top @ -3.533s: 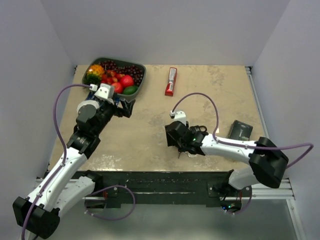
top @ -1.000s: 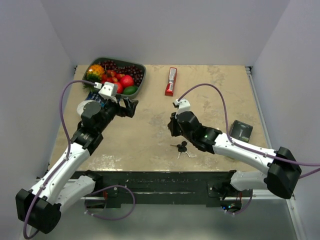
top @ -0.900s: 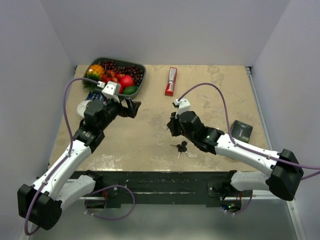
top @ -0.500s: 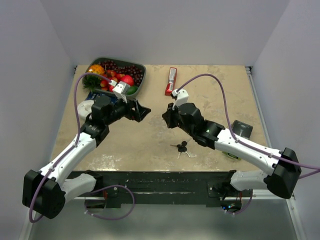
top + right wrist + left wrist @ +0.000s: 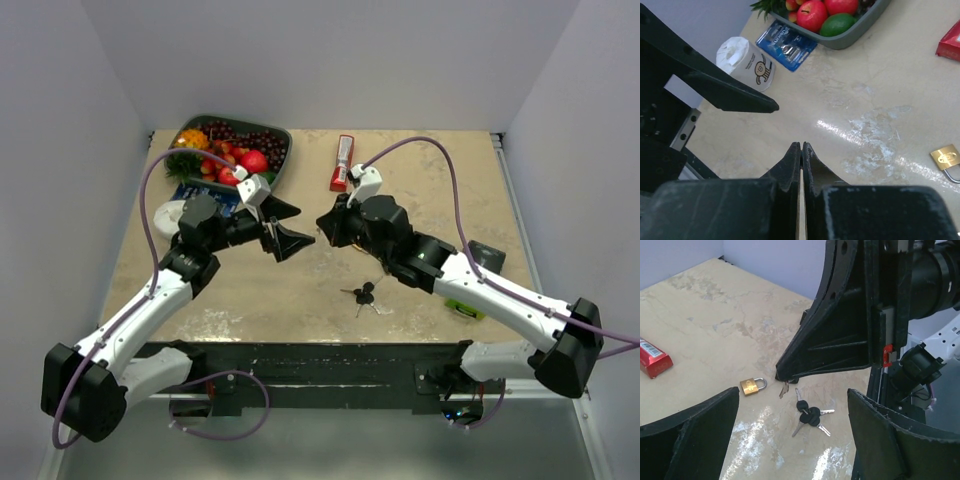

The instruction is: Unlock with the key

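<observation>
The key (image 5: 362, 296), a bunch with black heads and silver blades, lies flat on the table near the front; it also shows in the left wrist view (image 5: 810, 415). A small brass padlock (image 5: 752, 386) lies beside it on the table, and the right wrist view shows the padlock (image 5: 947, 157) too. My right gripper (image 5: 322, 222) hovers above mid-table, pointing left, fingers shut. A small single silver key (image 5: 784, 389) seems to hang from its tip (image 5: 784, 376). My left gripper (image 5: 300, 225) faces it, wide open with nothing between its fingers (image 5: 715, 415).
A grey tray (image 5: 285, 135) of fruit stands at the back left. A blue packet (image 5: 205, 190) and a white roll (image 5: 172, 215) lie near it. A red tube (image 5: 342, 162) lies at back centre. A black flat object (image 5: 488, 255) and a green item (image 5: 462, 308) sit at the right.
The right gripper has risen and swung left, away from the bunch. The left gripper has swung right from the tray. The two tips now nearly meet.
</observation>
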`<state>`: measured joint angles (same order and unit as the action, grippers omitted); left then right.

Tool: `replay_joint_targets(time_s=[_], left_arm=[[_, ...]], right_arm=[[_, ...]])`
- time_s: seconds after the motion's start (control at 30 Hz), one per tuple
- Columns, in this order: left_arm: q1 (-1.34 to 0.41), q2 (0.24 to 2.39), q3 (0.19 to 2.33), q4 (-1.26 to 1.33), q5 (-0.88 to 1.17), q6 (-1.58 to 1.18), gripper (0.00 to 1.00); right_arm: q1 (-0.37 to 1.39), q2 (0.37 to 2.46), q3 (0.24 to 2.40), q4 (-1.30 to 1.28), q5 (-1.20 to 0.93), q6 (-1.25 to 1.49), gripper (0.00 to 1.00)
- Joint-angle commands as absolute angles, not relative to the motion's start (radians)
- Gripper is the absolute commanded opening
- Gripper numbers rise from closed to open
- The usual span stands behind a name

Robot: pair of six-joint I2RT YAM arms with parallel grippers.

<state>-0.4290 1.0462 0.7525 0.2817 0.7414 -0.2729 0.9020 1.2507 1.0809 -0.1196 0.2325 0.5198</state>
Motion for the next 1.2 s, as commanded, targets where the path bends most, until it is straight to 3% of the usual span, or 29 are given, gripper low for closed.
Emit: replay_joint_targets(time_s=[0.0,0.2,0.47,0.5,0.67,0.8,0.93,1.17], left_arm=[[-0.454,1.051,0.732,0.356,0.775,-0.215,0.93],[-0.497,1.071,0.730,0.347,0.727,-0.186,0.87],[-0.523,1.091,0.713,0.411,0.715,-0.219,0.63],[-0.526,1.092,0.710,0.423,0.715,-0.224,0.56],[-0.528,1.089,0.698,0.451,0.700,-0.244,0.38],[-0.529,1.094,0.695,0.451,0.690,-0.252,0.14],[-0.529,1.100,0.695,0.448,0.696,-0.259,0.00],[-0.535,1.089,0.692,0.381,0.698,-0.226,0.00]], right_arm=[[0.899,1.195,1.137,-0.112,0.184,0.589,0.00],[0.899,1.177,1.132,-0.095,0.144,0.632,0.00],[0.900,1.177,1.131,-0.074,0.107,0.660,0.00],[0.900,1.177,1.129,-0.074,0.104,0.661,0.00],[0.899,1.175,1.123,-0.064,0.103,0.670,0.00],[0.899,1.169,1.118,-0.064,0.109,0.673,0.00],[0.899,1.157,1.112,-0.066,0.124,0.675,0.00],[0.881,1.125,1.115,-0.150,0.193,0.655,0.00]])
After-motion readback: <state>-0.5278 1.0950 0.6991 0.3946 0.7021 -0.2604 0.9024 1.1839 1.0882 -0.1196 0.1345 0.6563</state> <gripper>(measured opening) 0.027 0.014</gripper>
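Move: The small key is pinched in the right fingertips, protruding roughly 1 cm ahead, to the left and below that hand's point. From the open left gripper this key lies about 4 cm right, 1 cm ahead and 5 cm lower; that gripper is level ahead of the right hand, 5 cm left and 4 cm above. Some 22 cm below the left hand, the brass padlock lies 7 cm ahead and 13 cm right, the key bunch 4 cm back and 13 cm right. Rightward and down, about 3 cm in all with a slight draw back, the left hand eases onto the small key and shuts its wide-open fingers, pinching the key at the right fingertips. Meanwhile the right hand, still shut on the key, lifts it some 3 cm and draws back 2 cm towards the left gripper, rolling about 10 degrees, left side up. ##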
